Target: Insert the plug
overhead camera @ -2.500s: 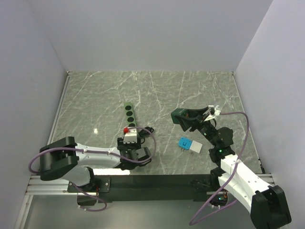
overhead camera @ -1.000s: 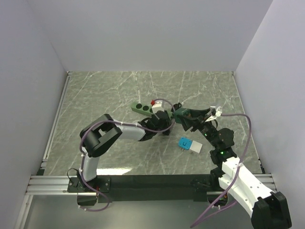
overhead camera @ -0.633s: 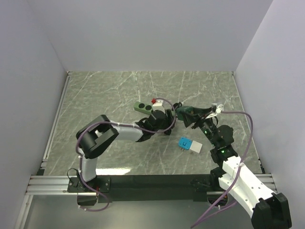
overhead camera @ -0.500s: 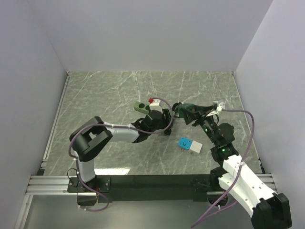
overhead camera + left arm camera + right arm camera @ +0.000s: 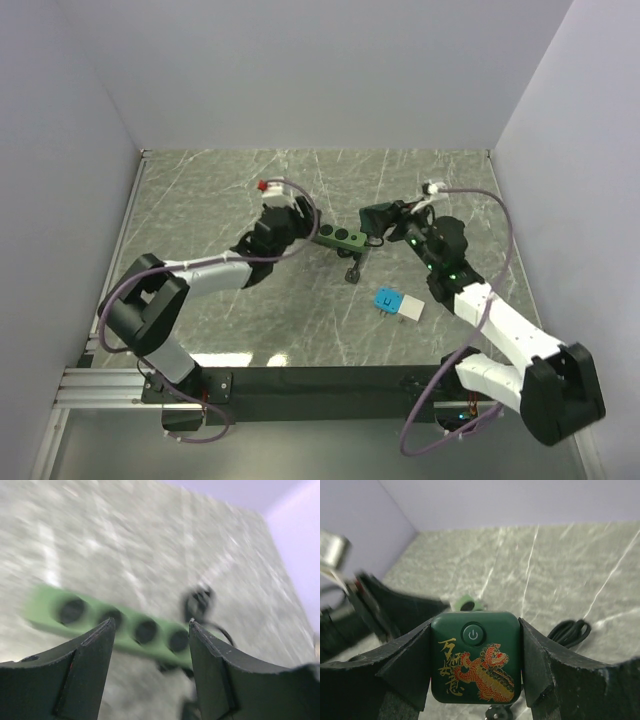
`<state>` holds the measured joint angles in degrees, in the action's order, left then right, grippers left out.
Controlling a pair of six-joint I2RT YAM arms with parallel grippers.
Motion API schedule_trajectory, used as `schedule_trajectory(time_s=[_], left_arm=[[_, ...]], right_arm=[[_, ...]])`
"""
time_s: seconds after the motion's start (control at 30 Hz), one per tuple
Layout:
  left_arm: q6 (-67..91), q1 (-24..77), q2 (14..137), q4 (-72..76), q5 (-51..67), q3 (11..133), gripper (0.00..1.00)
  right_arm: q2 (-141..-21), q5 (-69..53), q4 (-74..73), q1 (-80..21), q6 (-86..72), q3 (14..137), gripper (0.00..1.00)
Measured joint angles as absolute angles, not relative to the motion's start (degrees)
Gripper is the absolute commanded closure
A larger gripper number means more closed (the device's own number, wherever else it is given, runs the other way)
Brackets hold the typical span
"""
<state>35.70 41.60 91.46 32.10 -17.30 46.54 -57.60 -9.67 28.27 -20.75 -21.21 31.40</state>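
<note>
The plug (image 5: pixel 476 667) is a dark green square block with a power button and a gold-red lion print. My right gripper (image 5: pixel 476 622) is shut on its sides. From above, the plug (image 5: pixel 372 218) hangs at the right end of the green power strip (image 5: pixel 338 238), which lies flat mid-table. My left gripper (image 5: pixel 303 233) stands open at the strip's left end. Its fingers (image 5: pixel 90 650) hover above the strip (image 5: pixel 120 625), whose several round sockets face up, and nothing is between them.
A black cable coil (image 5: pixel 352 270) lies just in front of the strip and shows as a dark coil (image 5: pixel 200 600) in the left wrist view. A small blue and white block (image 5: pixel 398 303) sits nearer the right arm. White walls enclose the marble table (image 5: pixel 200 200).
My left gripper opened, let go of the power strip and drew back to the left. The strip now lies across the middle. My right gripper carried the plug up to its right end.
</note>
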Motion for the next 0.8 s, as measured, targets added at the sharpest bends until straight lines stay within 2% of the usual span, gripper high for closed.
schedule_trajectory(time_s=[0.1,0.27,0.53,0.8], left_arm=[[34.0,36.8,93.2,31.7,-18.0,48.9,0.34],[31.1,31.7,103.9,30.5,-16.8,61.8,0.35],[28.3,27.2,118.9,23.2,-12.9,77.8,0.36],[27.7,27.3,121.5,18.7,-9.5,79.5,0.37]], right_arm=[[-63.2,-7.7,25.7,-23.4,-21.4,34.5,1.00],[-69.0,-4.8,23.8,-27.7,-21.6,37.9,1.00],[-70.5,-2.3,23.0,-30.6,-21.7,38.4,1.00],[-70.2,-1.5,23.0,-30.6,-21.8,38.4,1.00]])
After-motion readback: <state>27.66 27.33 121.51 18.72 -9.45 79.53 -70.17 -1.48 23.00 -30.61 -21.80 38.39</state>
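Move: The power strip lies with its middle about 11 cm ahead of the left hand, 1 cm to its right and 14 cm below. The strip's loose cord plug is some 3 cm back, 8 cm right of that same hand. From the right hand, which still holds the green plug, the strip's middle is about 14 cm ahead, 12 cm left and 23 cm down; down at table level too are the cord coil, 15 cm ahead and 3 cm right, and the blue plug, 6 cm back and 4 cm right. The power strip is crossed from above by the empty left hand, which sweeps about 16 cm forward and drifts slightly left, then sinks about 7 cm beyond the strip's far side, fingers staying open. Towards the strip's right end the green plug is carried left and down, about 5 cm each way, in the right hand's unchanged grip, fingers tipping some 10 degrees downward before the hand holds still. ##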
